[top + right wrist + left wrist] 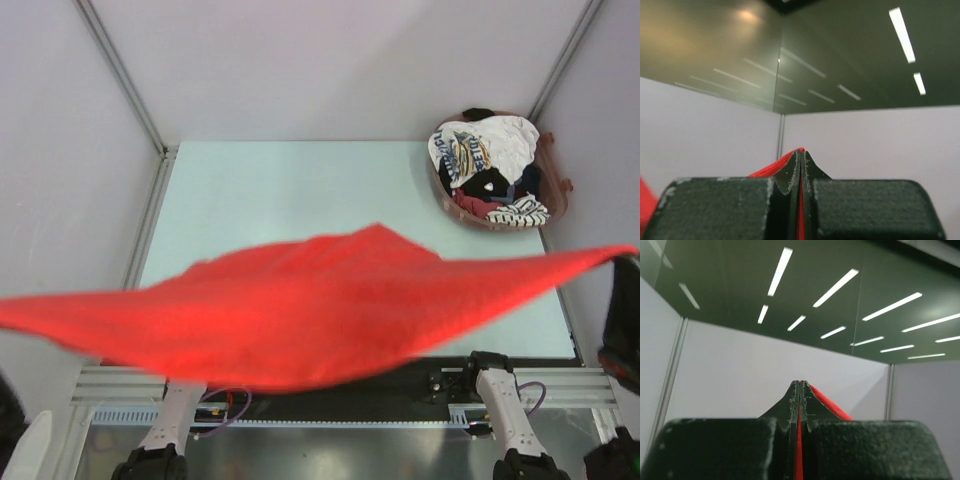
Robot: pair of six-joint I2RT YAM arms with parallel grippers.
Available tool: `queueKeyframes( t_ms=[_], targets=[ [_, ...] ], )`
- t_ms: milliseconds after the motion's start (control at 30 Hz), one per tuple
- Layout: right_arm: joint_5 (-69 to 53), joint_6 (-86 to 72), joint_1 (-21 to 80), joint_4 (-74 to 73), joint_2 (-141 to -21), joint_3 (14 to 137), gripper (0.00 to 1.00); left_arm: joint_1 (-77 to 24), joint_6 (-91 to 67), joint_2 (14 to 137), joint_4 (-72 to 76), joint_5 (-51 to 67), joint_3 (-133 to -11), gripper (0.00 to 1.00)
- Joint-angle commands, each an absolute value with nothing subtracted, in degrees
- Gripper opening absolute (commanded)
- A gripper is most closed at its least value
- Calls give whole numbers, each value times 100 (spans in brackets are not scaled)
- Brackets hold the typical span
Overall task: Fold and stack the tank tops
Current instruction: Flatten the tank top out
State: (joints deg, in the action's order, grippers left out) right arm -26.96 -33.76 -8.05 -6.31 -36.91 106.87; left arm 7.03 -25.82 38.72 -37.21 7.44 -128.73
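A big bright red tank top (300,310) is stretched wide and lifted above the table, spanning the top view from the left edge to the far right. In the left wrist view my left gripper (800,383) is shut on a red edge (828,403), pointing up toward the ceiling. My right gripper (801,151) is likewise shut on red cloth (771,169). In the top view the right gripper (625,268) shows at the cloth's right tip; the left one is out of frame. More tank tops (487,165), white printed, striped and dark, lie heaped in a basket.
The brown basket (557,185) stands at the table's back right corner. The pale green table (280,195) is walled by white panels on the left, back and right. Both arm bases (500,400) sit at the near edge, the left one partly hidden under the red cloth.
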Motion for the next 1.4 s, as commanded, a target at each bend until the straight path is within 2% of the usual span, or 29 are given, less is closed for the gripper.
queueKeyframes(
  t_ms=[0,67,100,233,433,567,767,900,967,1167,1367],
  targets=[
    [-2399,-3217,-844,-1440,-4523,11344,0,398,-2443,4631,-4149,413,-13306,0],
    [-2426,-3287,-844,-1608,-4763,11635,0,107,-2452,4851,-4122,229,-13150,0],
    [-2417,-3418,-852,-1608,-4877,11619,0,-225,-2452,4904,-4087,133,-13018,0],
    [-2478,-3647,-914,-1776,-5465,11278,0,-483,-2312,5237,-3894,-325,-12140,0],
    [-2478,-4060,-879,-634,-5870,9187,0,-431,-2416,6070,-2727,-115,-10285,0],
    [-2312,-4061,-625,295,-6703,8290,0,226,-3136,6792,-1769,798,-9127,0],
    [-2048,-4429,-353,1967,-7882,7506,0,466,-3533,8199,-634,1248,-8754,0],
    [-1881,-4333,-71,2390,-9250,7970,0,448,-3709,9155,-26,1231,-8788,0],
    [-1889,-4307,-18,2443,-9824,8532,0,422,-3744,9595,202,1134,-9200,0],
    [-2057,-4474,-18,2540,-11942,10017,0,396,-3709,11476,-404,880,-11160,0],
    [-1951,-4526,-18,2400,-13707,12258,0,316,-3498,12927,-457,466,-12734,1]
  ],
)
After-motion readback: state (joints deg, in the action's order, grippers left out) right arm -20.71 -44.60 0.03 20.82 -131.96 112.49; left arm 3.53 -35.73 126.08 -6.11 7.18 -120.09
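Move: From each hand, both shut on the red tank top and holding it clear of the table, the far table edge lies about 70 cm straight ahead and some 70 cm below. The bare table's middle is about 40 cm ahead and 25 cm right of the left hand, or 37 cm ahead and 20 cm left of the right one, equally low. The clothes basket stands some 54 cm ahead of the right hand, 21 cm to its right and 62 cm below. Forward and down, both hands fling the tank top out together: after a dip back of about 3 cm they sweep some 70 cm towards the far table edge, sinking steeply midway, then running almost level before sinking again, over 40 cm lower in all. The wrists tip down about 65 degrees from pointing steeply up, and the fingers keep their pinch on the cloth. ##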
